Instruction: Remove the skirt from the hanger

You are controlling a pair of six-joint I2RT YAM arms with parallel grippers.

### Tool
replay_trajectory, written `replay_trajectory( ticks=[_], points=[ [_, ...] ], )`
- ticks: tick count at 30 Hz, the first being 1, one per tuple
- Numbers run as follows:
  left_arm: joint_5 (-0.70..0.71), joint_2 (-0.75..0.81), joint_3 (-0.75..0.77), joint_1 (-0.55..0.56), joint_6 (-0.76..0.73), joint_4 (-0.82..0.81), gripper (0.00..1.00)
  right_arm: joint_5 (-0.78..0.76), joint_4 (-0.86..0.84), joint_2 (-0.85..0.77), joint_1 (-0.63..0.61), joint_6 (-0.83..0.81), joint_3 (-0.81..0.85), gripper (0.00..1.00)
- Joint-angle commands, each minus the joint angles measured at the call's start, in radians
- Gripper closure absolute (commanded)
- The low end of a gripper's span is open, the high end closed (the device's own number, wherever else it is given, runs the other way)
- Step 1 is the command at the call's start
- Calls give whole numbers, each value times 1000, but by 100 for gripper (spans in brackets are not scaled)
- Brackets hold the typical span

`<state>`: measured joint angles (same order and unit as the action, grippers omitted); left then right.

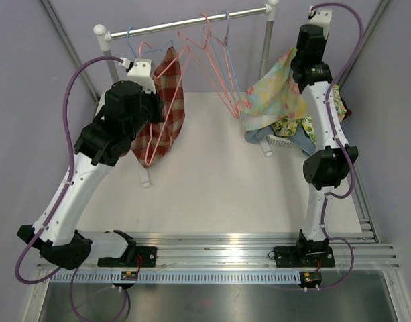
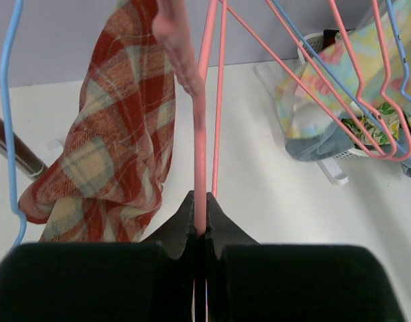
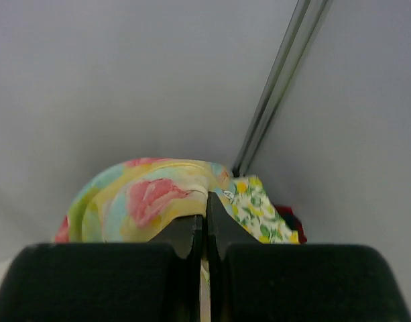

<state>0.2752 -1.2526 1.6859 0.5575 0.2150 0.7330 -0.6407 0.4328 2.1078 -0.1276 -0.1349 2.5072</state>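
Observation:
A red plaid skirt [image 1: 170, 100] [image 2: 118, 134] hangs on a blue wire hanger at the left of the rail. My left gripper [image 1: 157, 107] [image 2: 200, 201] is shut on another, pink hanger's wire, right beside the plaid cloth. A floral skirt [image 1: 275, 94] [image 3: 151, 198] in yellow, pink and blue drapes from my right gripper [image 1: 298, 64] [image 3: 206, 201], which is shut on its upper edge near the rail's right post. The floral skirt's lower part rests on the basket and touches the bottom corner of the bare hangers.
The metal rail [image 1: 192, 23] spans the back on two white posts. Bare pink and blue hangers [image 1: 218, 67] [image 2: 339, 80] hang mid-rail. A white basket [image 1: 279, 142] [image 2: 353, 154] with more clothes stands at the back right. Grey walls close in on both sides.

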Motion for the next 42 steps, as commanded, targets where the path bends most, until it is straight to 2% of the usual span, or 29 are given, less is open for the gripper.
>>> replay_trajectory(
  ticks=[1, 2, 3, 5, 6, 7, 8, 10, 11, 13, 17, 23, 28, 32, 37, 42],
  points=[
    [-24, -76, 83, 2, -19, -98, 100, -95, -64, -23, 13, 104, -184, 100],
    [-19, -99, 136, 2, -22, -99, 100, -94, -66, -66, 14, 128, -308, 100],
    [-5, -119, 162, 2, -29, -101, 100, -82, -56, -89, 17, 179, -362, 100],
    [19, -189, 260, 1, -42, -109, 100, 33, 41, -168, 20, 295, -501, 99],
    [44, -215, 303, -2, -54, -106, 100, 85, 67, -201, 20, 334, -555, 90],
    [48, -279, 343, -5, -58, -101, 100, 196, 70, -242, 19, 365, -623, 49],
    [47, -310, 385, -7, -63, -86, 100, 232, 45, -346, 19, 429, -792, 33],
    [45, -381, 523, -10, -77, -64, 100, 335, -67, -463, 16, 468, -975, 8],
    [47, -448, 573, -10, -80, -43, 100, 357, -92, -573, 16, 491, -1130, 7],
    [56, -508, 693, -10, -92, -23, 100, 387, -129, -664, 14, 495, -1290, 6],
    [61, -602, 738, -19, -95, -53, 100, 420, -69, -863, 13, 478, -1405, 6],
    [-57, -734, 794, -82, -36, -81, 100, 493, -60, -1087, 11, 486, -1547, 5],
    [-123, -719, 756, -93, 32, -95, 100, 550, -56, -1079, 8, 500, -1544, 5],
    [-166, -637, 617, -91, 60, -112, 99, 549, -36, -1068, 8, 506, -1526, 3],
    [-174, -561, 581, -80, 73, -37, 80, 535, 1, -1117, 8, 515, -1518, 1],
    [-156, -427, 575, -74, 67, 0, 52, 542, 63, -1167, 6, 526, -1512, 1]
  ],
)
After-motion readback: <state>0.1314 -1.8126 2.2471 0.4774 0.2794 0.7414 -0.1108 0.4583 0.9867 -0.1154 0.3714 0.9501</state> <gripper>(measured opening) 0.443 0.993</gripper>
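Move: The right hand, gripping the floral skirt, has the basket about 35 cm below it, 4 cm left and 2 cm back; the rack's right post stands roughly 14 cm left, 2 cm back and 20 cm down. The left hand holds a bare pink hanger; its spot on the rod is some 19 cm ahead, 7 cm right, 6 cm up. The plaid garment hangs about 17 cm ahead and 2 cm left, the empty hangers 18 cm ahead and 24 cm right, both 6 cm lower. Right lowers skirt about 25 cm, opens, backs off; left carries hanger 20 cm forward to rod, opens. ##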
